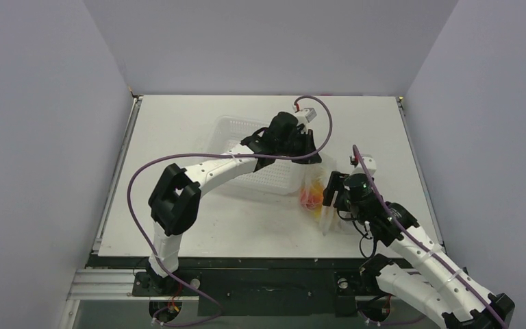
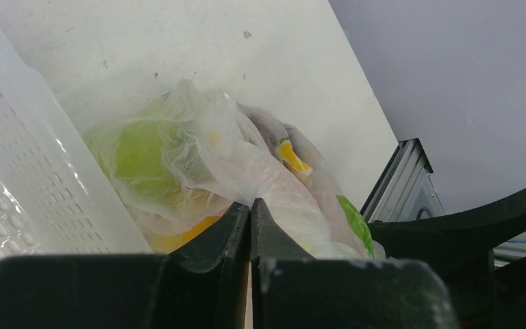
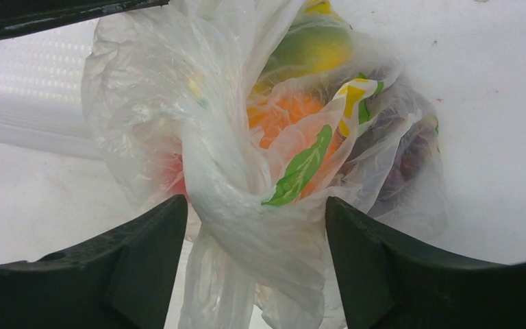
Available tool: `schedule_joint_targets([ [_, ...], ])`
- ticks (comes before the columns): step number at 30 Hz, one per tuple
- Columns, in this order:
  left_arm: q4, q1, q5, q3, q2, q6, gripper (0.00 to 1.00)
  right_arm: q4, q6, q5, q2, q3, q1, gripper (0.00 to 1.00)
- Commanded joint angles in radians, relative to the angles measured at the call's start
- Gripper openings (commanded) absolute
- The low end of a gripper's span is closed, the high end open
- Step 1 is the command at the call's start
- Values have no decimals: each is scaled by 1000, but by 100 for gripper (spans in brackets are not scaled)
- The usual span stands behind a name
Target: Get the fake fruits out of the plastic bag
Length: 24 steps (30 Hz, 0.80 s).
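Note:
The plastic bag point(image 1: 313, 195) lies on the white table just right of the basket, its twisted neck toward the near edge. Through the film point(image 3: 144, 82) I see the fake fruits: an orange point(image 3: 281, 113), a green-yellow pear point(image 3: 315, 48), a red fruit point(image 3: 171, 171) and dark purple grapes point(image 3: 404, 157). My right gripper point(image 3: 255, 205) stands open, one finger on each side of the twisted neck, not pressing it. My left gripper point(image 2: 250, 204) is shut, and the bag's film point(image 2: 246, 157) runs into its tips at the far end, above the green pear point(image 2: 137, 151).
The white perforated basket point(image 1: 246, 133) stands at the middle back, its wall point(image 2: 14, 171) right beside the bag. My left arm reaches across it. The table's right edge and metal rail point(image 2: 404, 178) lie just past the bag.

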Motion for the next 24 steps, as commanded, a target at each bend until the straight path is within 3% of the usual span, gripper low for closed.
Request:
schedule_joint_targets([
  [1,20,-14,1,4,-63,20,0,7,-12,85,43,53,-3,62],
  [5,-14,-15,-27,17,-65,34,0,-4,63,194,11,30,-3,23],
  [10,-15,3,-72,6,-72,27,0,-14,144,287,-185,-13,-6,0],
  [17,2,34,-80,-12,-57,15,0,-49,283,340,-531,-101,-9,0],
  [20,-4,42,-75,-10,-54,13,0,-54,269,343,-573,-131,-9,0],
  [24,-21,41,-39,11,-48,11,0,-60,232,315,-504,-119,-9,0],
])
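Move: The bag's bunched plastic lies between the right hand's open fingers, about 2 cm ahead of the hand point and 2 cm lower. The red fruit in the bag is roughly 5 cm to the left of that hand, level fore-and-aft and some 9 cm down; the white basket's middle is about 21 cm left, 11 cm ahead and 10 cm lower. From the left hand, which already grips the bag, that bunched plastic is some 7 cm back, 4 cm right and 5 cm below. The bag's bunched plastic is pinched as the right fingers shut on it, with the hand first edging right and slightly down. Holding on, the right hand then pulls right, up and a little back, about 7 cm right and 5 cm up, away from the left gripper, tipping its fingers up and turning clockwise some 20 degrees. The left hand keeps its grip nearly in place, easing slightly left and forward at the end. ##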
